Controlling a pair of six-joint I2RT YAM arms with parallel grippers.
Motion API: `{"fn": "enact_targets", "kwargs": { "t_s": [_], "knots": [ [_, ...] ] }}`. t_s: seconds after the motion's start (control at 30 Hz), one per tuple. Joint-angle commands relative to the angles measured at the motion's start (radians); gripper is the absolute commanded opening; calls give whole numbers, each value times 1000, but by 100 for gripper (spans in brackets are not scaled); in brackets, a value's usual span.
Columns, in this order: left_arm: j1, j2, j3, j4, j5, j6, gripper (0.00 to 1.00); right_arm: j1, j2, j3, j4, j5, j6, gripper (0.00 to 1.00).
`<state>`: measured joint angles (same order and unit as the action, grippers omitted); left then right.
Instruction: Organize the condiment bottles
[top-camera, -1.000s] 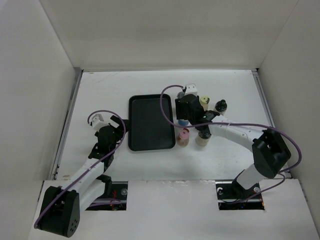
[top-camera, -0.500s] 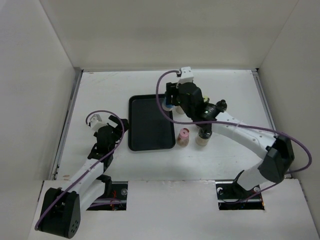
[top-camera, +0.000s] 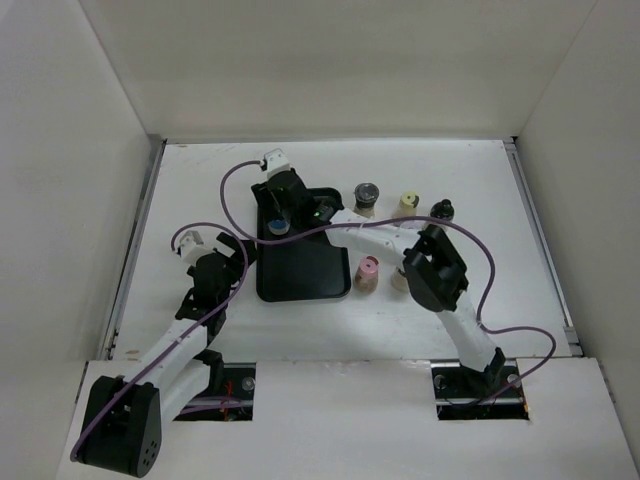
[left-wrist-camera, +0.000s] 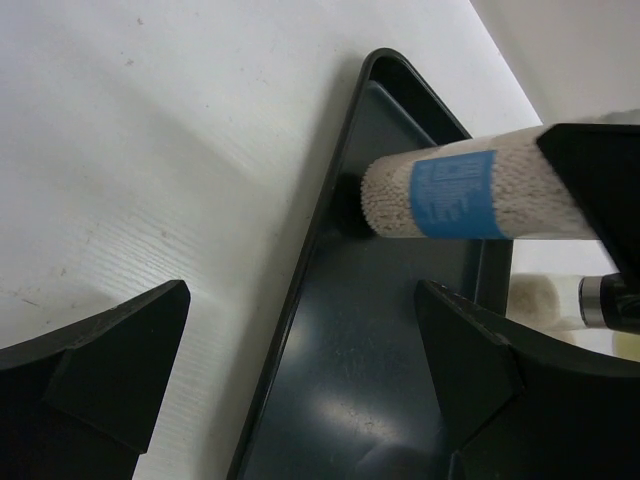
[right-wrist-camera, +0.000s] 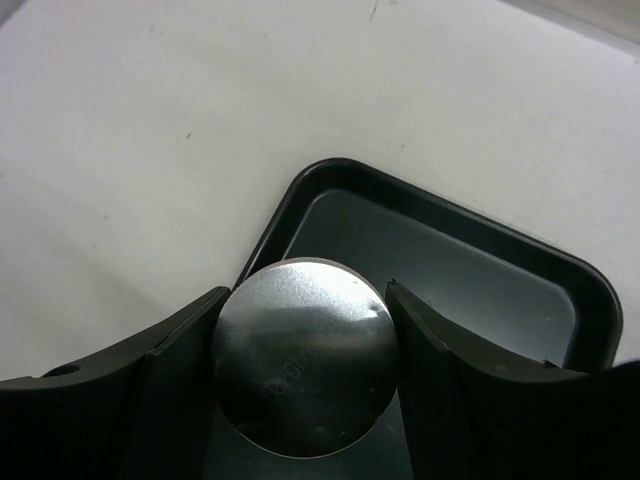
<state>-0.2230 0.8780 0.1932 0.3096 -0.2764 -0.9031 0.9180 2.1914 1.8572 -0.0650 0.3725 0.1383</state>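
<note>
My right gripper (top-camera: 278, 222) is shut on a blue-banded jar (left-wrist-camera: 455, 195) with a silver cap (right-wrist-camera: 305, 370). It holds the jar upright over the far-left corner of the black tray (top-camera: 305, 270). Whether the jar's base touches the tray floor I cannot tell. My left gripper (top-camera: 232, 243) stands open at the tray's left rim (left-wrist-camera: 300, 330), nothing between its fingers. More condiment bottles stand right of the tray: a grey-capped one (top-camera: 367, 193), a pale-yellow-capped one (top-camera: 407, 203), a black-capped one (top-camera: 443, 211) and a pink-capped one (top-camera: 367, 270). Another (top-camera: 400, 281) is partly hidden by the right arm.
White walls close in the table on the left, back and right. The right arm stretches across the tray's far edge from the right. Bare tray floor (right-wrist-camera: 450, 260) lies beside the held jar.
The right arm has swung left from the group of bottles to the tray's far-left corner, carrying the blue-banded jar. The left arm has barely moved.
</note>
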Motion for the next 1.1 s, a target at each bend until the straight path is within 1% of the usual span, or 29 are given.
{"fn": "enact_targets", "kwargs": {
  "t_s": [0.0,0.17,0.27,0.43,0.5,0.63,0.67,0.73,0.97,1.03,1.07],
  "knots": [
    [3,-4,-6,48,-1,-5,100,-3,10,147,77,26,-45,44],
    [-2,-13,-5,51,0,-2,100,-3,63,177,96,62,-71,45],
    [-3,7,-6,63,3,-2,100,-3,86,184,128,74,-81,45],
    [-6,13,-5,69,-1,1,100,-9,132,194,156,83,-60,46],
    [-6,21,-3,72,8,1,100,-12,149,200,154,83,-51,52],
    [-8,19,-1,72,2,3,100,-15,143,183,146,75,-11,76],
    [-8,22,-1,72,5,3,100,-15,130,171,154,72,-5,81],
    [-5,16,-3,72,11,3,100,-17,87,136,169,74,17,85],
    [-9,1,-5,65,-1,6,100,-35,-162,-111,286,42,87,92],
    [-11,-7,-6,69,-9,7,100,-46,-252,-203,318,43,92,93],
    [-12,-7,-8,72,-9,7,100,-54,-300,-251,332,45,92,91]
  ]
}}
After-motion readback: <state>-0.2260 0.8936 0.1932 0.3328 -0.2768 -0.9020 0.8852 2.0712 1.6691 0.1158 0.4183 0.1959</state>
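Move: The right hand already holds the blue-labelled bottle by its upper end. The free spot for it, just inside the tray's far-left corner, lies about 3 cm ahead and 2 cm left, with the tray floor roughly 13 cm below. The grey-lidded bottle stands some 22 cm to the right and 4 cm farther out, the pink bottle 22 cm right and 14 cm back. From the left hand that spot is about 12 cm ahead and 12 cm right. Still gripping the blue-labelled bottle near its lid, the right hand carries it some 3.5 cm forward and slightly left, sinking about 1 cm, into the tray's far-left corner. There the fingers open and let go, and the hand draws off to the right, back and up, about 5 cm rightwards, rolling its left side up some 10 degrees. ##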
